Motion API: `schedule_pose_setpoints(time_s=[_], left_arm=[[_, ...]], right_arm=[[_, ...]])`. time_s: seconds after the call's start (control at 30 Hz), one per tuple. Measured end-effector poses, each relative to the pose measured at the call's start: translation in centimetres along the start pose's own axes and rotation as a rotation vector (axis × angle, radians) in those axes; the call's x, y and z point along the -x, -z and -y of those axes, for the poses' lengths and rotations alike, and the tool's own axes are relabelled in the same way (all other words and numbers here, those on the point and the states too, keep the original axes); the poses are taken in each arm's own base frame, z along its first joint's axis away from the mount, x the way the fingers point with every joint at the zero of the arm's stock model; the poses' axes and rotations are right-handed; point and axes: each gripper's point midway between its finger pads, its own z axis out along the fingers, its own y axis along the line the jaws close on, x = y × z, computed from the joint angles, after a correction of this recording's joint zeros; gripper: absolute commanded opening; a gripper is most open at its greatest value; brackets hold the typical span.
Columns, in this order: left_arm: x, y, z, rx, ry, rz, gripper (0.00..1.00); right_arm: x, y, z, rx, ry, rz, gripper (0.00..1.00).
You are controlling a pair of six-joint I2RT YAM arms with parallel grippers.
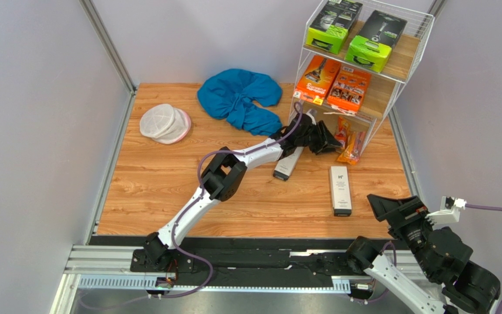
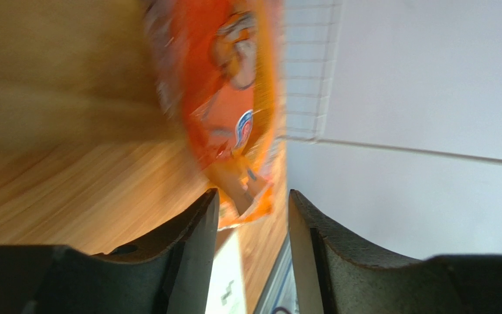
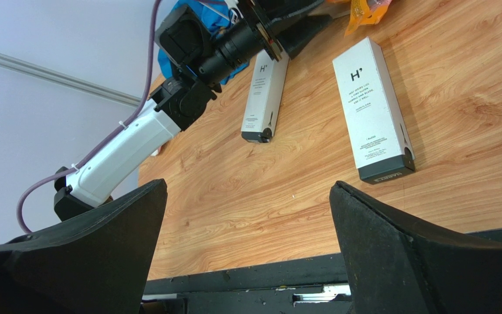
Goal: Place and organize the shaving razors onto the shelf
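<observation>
The shelf (image 1: 409,57) stands at the back right, with two green-and-black boxes (image 1: 335,23) on top and two orange cartons (image 1: 350,88) on the middle board. A clear orange-trimmed bag (image 1: 352,141) lies at its foot. My left gripper (image 1: 334,144) reaches it; in the left wrist view the bag's (image 2: 227,111) lower corner sits between the parted fingers (image 2: 252,196), with a gap on the right side. One slim white box (image 1: 288,163) lies under the left arm, another (image 1: 341,190) further right. My right gripper (image 1: 378,204) (image 3: 247,186) hangs wide open over the near edge, holding nothing.
A blue cloth (image 1: 240,98) lies at the back centre and a round white mesh pouch (image 1: 164,123) at the back left. Grey walls and a metal frame close the table on three sides. The shelf's wire side (image 2: 306,72) is just behind the bag.
</observation>
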Motion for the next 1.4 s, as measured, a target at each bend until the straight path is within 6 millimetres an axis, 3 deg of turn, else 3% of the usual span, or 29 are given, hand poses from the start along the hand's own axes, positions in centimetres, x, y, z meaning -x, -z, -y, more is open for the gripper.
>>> schedule_pose_setpoints(time_s=[0.17,0.27,0.53,0.73,0.93,1.07,1.13,1.23,1.3,1.4], left_arm=[[-1.6,1.2,-4.7,0.118,0.03,-0.014,0.56],[-1.8,2.3,-4.9,0.133,0.022,-0.003,0.57],[-1.9,5.1,-2.9,0.115,-0.033,0.011,0.58],[-3.6,9.7,-2.1,0.15,-0.104,0.009,0.62],[-5.3,14.5,0.5,0.223,-0.274,0.014,0.72],[-4.4,17.2,1.6,0.4,-0.447,0.027,0.9],[-3.6,17.8,1.6,0.468,-0.507,0.04,0.92],[-2.6,18.9,0.2,0.596,-0.583,0.048,0.96],[-2.5,19.5,-2.2,0.69,-0.607,0.03,0.98],[-2.9,20.1,-7.4,0.853,-0.628,-0.036,0.99]], right_arm=[[-0.1,0.0,-0.1,0.004,0.0,-0.007,1.0],[-0.2,0.1,-0.1,0.007,0.0,-0.012,1.0],[-0.7,-0.1,-0.1,0.009,0.005,-0.03,1.0],[-1.9,-0.7,0.2,-0.003,0.023,-0.063,1.0],[-4.1,-1.6,0.1,0.005,0.039,-0.132,1.0],[-5.7,-2.6,-0.4,0.003,0.058,-0.186,1.0],[-6.3,-2.9,-0.6,0.001,0.065,-0.205,1.0],[-6.8,-3.2,-0.9,0.01,0.067,-0.222,1.0],[-6.8,-3.2,-1.2,0.021,0.062,-0.225,1.0],[-6.9,-3.2,-1.5,0.032,0.057,-0.229,1.0]])
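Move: The left white razor box lies about 17 cm left of the left hand, 3 cm nearer the base and 7 cm lower. One orange packet sits some 4 cm ahead and 1 cm right of that hand, 3 cm below; the other is level ahead, 5 cm right, 4 cm below. The right white box is 15 cm back, straight in line, 7 cm down. From the right hand, the right white box is roughly 14 cm ahead, 5 cm left, 22 cm below; the left white box 26 cm ahead, 22 cm left, equally low. Dip the left gripper briefly beside the orange packets, then draw it out of the bottom shelf, up and about 20 cm left and 8 cm back, to the near end of the left white box. Tip the fingers some 60 degrees to point mostly down, spread them from half to nearly full, and drop towards the box. Meanwhile ease the open right gripper some 6 cm left and 4 cm down towards the right white box. ##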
